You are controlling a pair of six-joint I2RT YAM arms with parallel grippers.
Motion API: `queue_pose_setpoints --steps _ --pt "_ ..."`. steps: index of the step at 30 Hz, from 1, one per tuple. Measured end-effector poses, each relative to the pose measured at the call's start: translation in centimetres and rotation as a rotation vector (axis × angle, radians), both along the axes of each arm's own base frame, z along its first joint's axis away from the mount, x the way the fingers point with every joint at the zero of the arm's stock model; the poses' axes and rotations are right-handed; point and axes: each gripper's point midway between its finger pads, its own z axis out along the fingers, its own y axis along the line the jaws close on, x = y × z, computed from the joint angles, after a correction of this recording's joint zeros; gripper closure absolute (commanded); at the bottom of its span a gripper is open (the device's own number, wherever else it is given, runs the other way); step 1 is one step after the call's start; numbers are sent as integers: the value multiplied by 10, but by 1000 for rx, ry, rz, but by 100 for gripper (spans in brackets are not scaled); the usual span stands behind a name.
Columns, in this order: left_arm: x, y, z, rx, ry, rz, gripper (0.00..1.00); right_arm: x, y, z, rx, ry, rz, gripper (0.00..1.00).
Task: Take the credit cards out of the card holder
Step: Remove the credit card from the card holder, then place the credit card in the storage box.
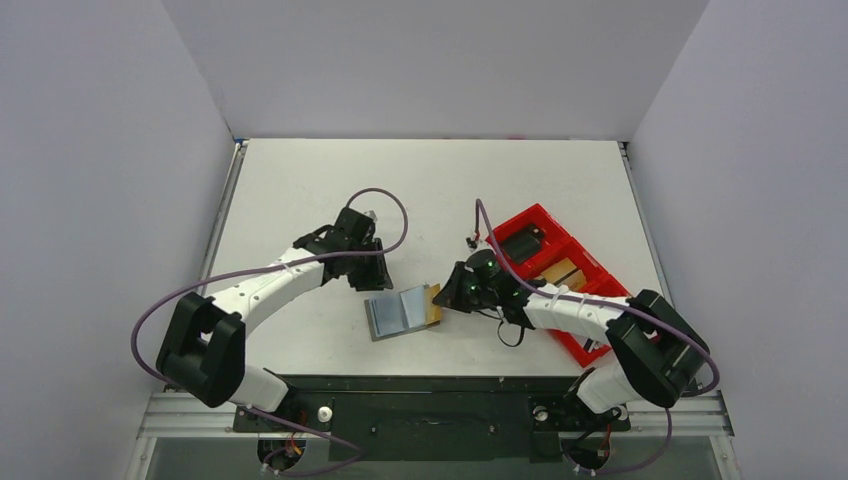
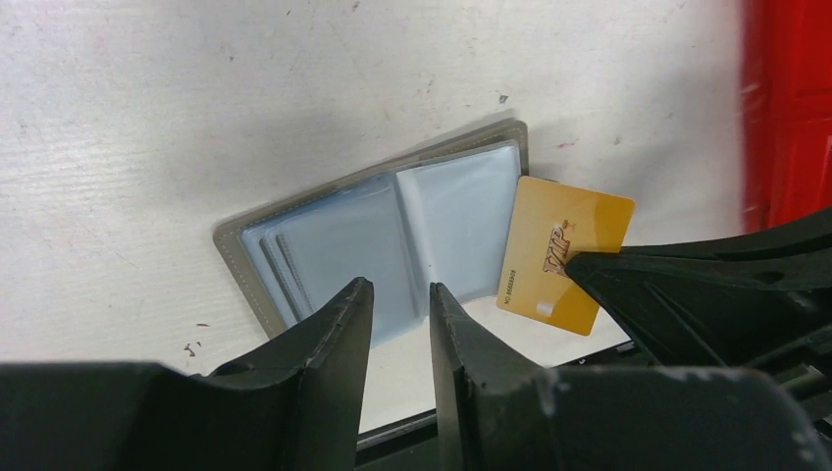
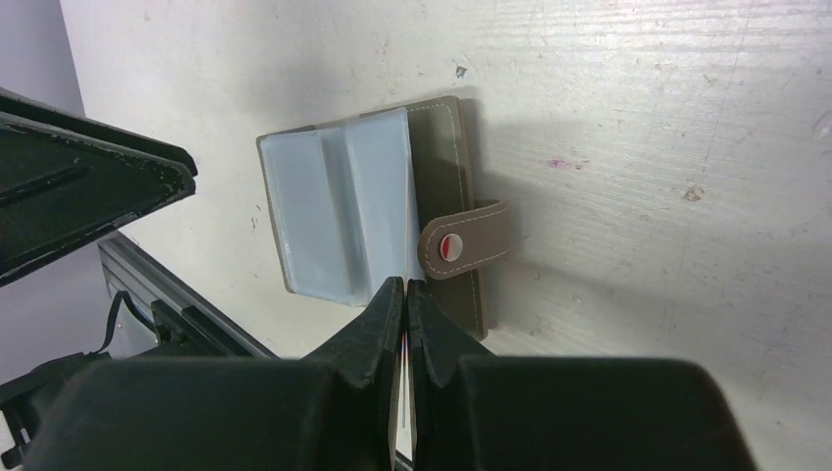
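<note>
The card holder [image 1: 398, 313] lies open on the table, its blue-grey pockets [image 2: 383, 235] facing up and its snap tab [image 3: 461, 240] folded out to the side. My right gripper [image 1: 447, 297] is shut on a yellow-orange credit card [image 2: 564, 255] at the holder's right edge. In the right wrist view that card [image 3: 403, 392] shows only edge-on between the fingers. My left gripper [image 2: 400, 289] hovers just behind the holder with its fingers apart and nothing between them. I cannot tell whether other cards are in the pockets.
A long red tray [image 1: 590, 305] lies to the right, under the right arm, with a black block [image 1: 522, 243] and a tan card [image 1: 562, 272] in it. White walls enclose the table on three sides. The black base rail [image 1: 430, 405] runs along the near edge.
</note>
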Motion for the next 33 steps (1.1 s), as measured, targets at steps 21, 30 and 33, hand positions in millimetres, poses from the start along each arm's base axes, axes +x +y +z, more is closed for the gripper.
queue_pose_setpoints --steps 21,30,33 --pt "-15 -40 -5 -44 29 -130 73 4 -74 88 -107 -153 -221 100" --pt "-14 -49 -9 -71 36 -149 73 5 -160 112 -296 -144 -504 100" --pt "-14 -51 -8 -81 38 -156 73 4 -193 105 -384 -106 -599 100"
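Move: The yellow card is already out of the holder and held edge-on in my right fingers. The box's yellow-card compartment, where it seems to go, lies about 25 cm right, 6 ahead and 2 below; the black-card compartment is 17 right and 13 ahead, the open card holder 8 left, 2 back. From my left hand the card holder sits roughly 5 cm right, 3 back and 6 below, with the held yellow card 11 right, 2 back, 3 below. Keeping the yellow card pinched, I lift my right hand about 10 cm off the holder's flap side, then sweep it some 19 cm to the right towards the red box, still climbing nearly to the end and swinging clockwise about 35 degrees as it rolls. Meanwhile my left hand, fingers staying slightly open, slides about 5 cm right and a little back over the holder's clear pockets, without touching them. ##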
